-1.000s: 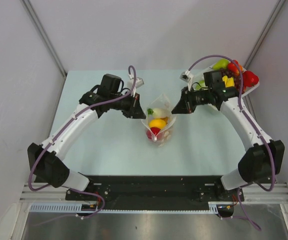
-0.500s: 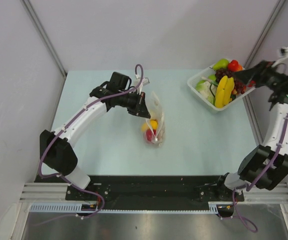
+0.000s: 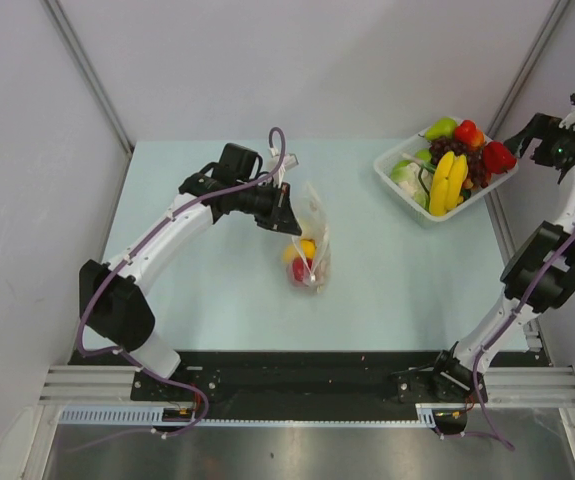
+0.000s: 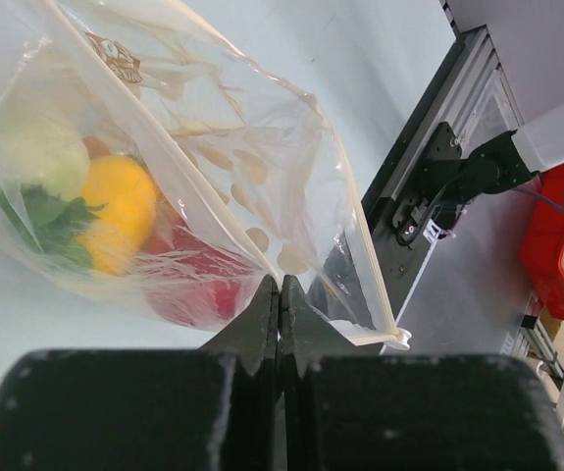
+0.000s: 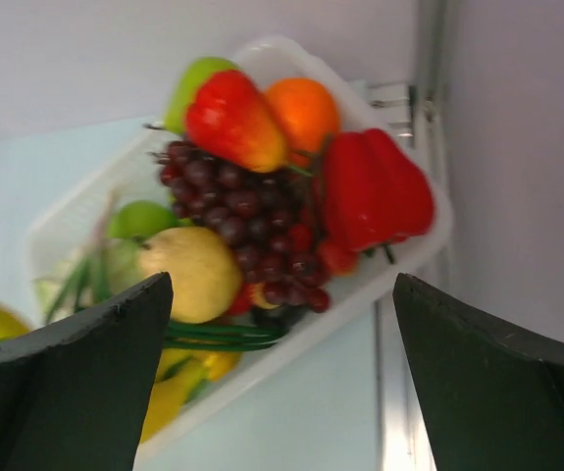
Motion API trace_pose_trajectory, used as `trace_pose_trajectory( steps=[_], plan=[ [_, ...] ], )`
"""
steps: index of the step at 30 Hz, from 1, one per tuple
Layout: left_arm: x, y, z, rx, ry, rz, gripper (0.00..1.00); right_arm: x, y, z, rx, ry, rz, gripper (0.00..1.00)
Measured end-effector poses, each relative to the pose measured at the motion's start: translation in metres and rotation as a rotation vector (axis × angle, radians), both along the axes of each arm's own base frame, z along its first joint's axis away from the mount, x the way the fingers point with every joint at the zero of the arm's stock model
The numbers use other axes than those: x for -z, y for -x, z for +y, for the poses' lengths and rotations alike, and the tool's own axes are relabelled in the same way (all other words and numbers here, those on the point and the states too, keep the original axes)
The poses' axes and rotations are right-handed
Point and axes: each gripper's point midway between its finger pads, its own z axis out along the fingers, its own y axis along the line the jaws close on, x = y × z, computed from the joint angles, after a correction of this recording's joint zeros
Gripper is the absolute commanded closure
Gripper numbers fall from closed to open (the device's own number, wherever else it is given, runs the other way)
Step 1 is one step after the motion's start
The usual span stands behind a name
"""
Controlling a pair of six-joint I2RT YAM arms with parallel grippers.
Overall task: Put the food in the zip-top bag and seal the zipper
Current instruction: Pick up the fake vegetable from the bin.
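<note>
The clear dotted zip-top bag (image 3: 310, 250) stands on the table's middle with a yellow lemon (image 4: 115, 211), a red pepper (image 4: 198, 289) and a green-topped white radish (image 4: 36, 152) inside. My left gripper (image 3: 289, 205) is shut on the bag's plastic by its mouth, with its tips (image 4: 279, 280) pinching the film beside the whitish zipper strip (image 4: 372, 270). My right gripper (image 3: 525, 135) is open and empty, off the table's far right corner, past the basket. More food lies there: a dark grape bunch (image 5: 247, 211) and a red pepper (image 5: 370, 191).
The white basket (image 3: 387, 160) at the back right holds bananas (image 3: 447, 180), a green pear, an orange and other toy fruit. In the right wrist view its rim (image 5: 291, 353) lies between my open fingers. A grey wall post stands just right of the basket.
The right arm left the bag and swung out to the far right past the basket. The left gripper shifted right with the bag's edge, and the bag mouth narrowed.
</note>
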Motion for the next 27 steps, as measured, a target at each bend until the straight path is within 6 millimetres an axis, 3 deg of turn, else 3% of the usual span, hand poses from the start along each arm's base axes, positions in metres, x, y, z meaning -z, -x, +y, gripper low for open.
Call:
trace_pose_trajectory(
  steps=[6,18,27],
  plan=[
    [-0.002,0.0,-0.001,-0.007,0.008,0.011,1.0,0.044,-0.025,-0.03,0.066,0.165,0.125,0.01],
    [0.005,0.001,0.001,-0.021,0.028,0.055,1.0,0.123,-0.078,-0.023,0.075,0.425,0.267,0.0],
    [0.009,-0.004,0.008,-0.047,0.027,0.073,1.0,0.139,-0.094,-0.04,0.146,0.556,0.291,0.0]
  ],
)
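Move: The red bell pepper at the bin's right end lies about 11 cm ahead of the open right hand, some 5 cm to its right and 16 cm below it. In the bin at similar depth, the orange sits about 17 cm ahead and 1 cm left, the yellow-tipped pepper 18 cm ahead and 4 cm left, and the grapes 11 cm ahead and 6 cm left. From the left hand, the red bell pepper is roughly 30 cm ahead, 57 cm right and 11 cm below. Down and forward, the right hand swoops onto the red bell pepper at the bin's right end, sinking about 14 cm while reaching some 9 cm out and edging right, mostly early on. The wrist rolls its left side down by some 30 degrees and tips the fingers further downward; they stay wide open, facing the red bell pepper with one on either side of its outline. ##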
